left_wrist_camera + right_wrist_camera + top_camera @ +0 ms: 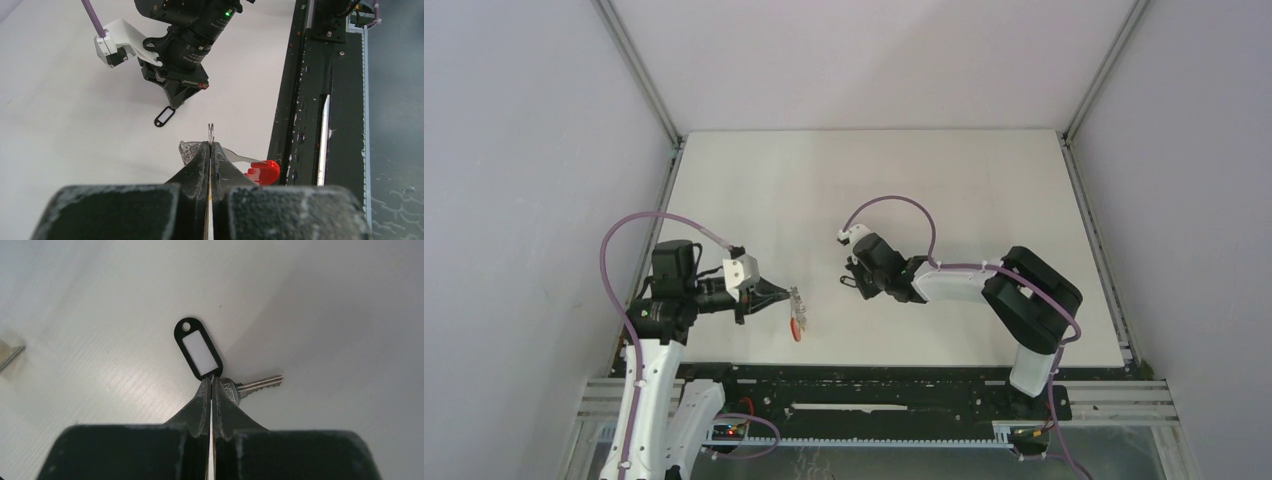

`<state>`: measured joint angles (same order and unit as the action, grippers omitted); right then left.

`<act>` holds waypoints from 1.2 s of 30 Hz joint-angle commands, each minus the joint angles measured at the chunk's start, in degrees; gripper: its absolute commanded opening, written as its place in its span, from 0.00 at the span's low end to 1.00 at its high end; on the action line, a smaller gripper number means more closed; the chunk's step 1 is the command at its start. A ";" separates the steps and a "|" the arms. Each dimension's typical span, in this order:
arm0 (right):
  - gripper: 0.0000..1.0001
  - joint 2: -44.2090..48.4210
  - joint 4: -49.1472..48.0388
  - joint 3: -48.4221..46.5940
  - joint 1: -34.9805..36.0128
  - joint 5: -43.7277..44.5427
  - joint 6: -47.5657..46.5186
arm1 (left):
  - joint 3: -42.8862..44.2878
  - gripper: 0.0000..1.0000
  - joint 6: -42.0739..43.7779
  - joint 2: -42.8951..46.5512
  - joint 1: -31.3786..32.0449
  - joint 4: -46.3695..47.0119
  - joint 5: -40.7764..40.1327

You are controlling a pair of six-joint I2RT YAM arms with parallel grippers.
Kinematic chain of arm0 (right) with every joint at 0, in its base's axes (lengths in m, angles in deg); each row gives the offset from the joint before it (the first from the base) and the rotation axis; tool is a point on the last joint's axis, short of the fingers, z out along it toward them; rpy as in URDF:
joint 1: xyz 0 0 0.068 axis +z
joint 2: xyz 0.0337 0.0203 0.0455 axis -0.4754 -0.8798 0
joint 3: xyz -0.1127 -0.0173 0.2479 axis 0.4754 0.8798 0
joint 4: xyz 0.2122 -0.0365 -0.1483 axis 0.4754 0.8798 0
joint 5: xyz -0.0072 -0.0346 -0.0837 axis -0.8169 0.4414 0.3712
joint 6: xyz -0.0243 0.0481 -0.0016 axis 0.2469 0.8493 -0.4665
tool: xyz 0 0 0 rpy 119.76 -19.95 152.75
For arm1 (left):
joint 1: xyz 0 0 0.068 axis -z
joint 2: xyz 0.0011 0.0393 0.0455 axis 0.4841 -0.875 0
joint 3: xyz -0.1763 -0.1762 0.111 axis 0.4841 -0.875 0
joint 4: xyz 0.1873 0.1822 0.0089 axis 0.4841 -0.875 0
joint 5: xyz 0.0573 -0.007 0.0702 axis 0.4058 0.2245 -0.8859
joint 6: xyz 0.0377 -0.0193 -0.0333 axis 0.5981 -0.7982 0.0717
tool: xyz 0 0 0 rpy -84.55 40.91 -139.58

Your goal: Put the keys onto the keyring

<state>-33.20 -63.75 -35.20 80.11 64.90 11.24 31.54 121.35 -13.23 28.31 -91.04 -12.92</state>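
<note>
The keyring hangs from my left gripper, which is shut on one of its thin wire rings. Its bunch of silver rings shows left of the fingers, and its red plastic band dangles to the right, near the table's front edge. One of the keys, silver with a black tag bearing a white label, lies on the white table. My right gripper is shut on it where tag and key join. The two grippers face each other a short way apart.
The black rail frame runs along the near table edge, right beside the hanging red band. Grey enclosure walls stand left, right and behind. A small silvery object pokes in at the left edge of the right wrist view.
</note>
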 commanded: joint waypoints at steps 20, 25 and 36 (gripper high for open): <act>0.00 23.15 -13.56 18.64 -1.45 -22.81 -8.91 | 4.39 0.00 -1.05 0.41 1.95 -0.24 4.63; 0.00 19.48 -12.27 18.64 -2.04 -21.89 -4.74 | 4.51 0.00 -0.69 0.22 1.96 -0.31 4.85; 0.00 10.64 -15.41 18.70 -4.58 -17.65 3.07 | 4.64 0.00 -0.44 0.14 2.05 -0.24 4.77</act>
<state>-21.22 -76.10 -16.84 76.37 45.10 10.30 31.56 120.36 -13.17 30.12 -91.39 -10.38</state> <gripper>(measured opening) 0.007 0.008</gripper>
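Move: The black-tagged key is already pinched in the right fingers just above the table; its tag lies about 1 cm ahead and 2 cm left of the hand, its blade about 2 cm ahead and 2 cm right. The bare table spot it goes to is some 6 cm back and 2 cm right. The keyring hangs in the left hand, roughly 15 cm back, 10 cm left and 18 cm above. From the left hand, that spot lies about 7 cm ahead, 14 cm right and 21 cm below. The black-tagged key stays pinched at its ring end as the right hand lifts it about 8 cm off the table while drawing back some 5 cm towards the robot, turning about 20 degrees counter-clockwise. It then lowers the key almost to its starting height, ending slightly to the right, with part of the turn undone. The left hand keeps hold of the keyring. ##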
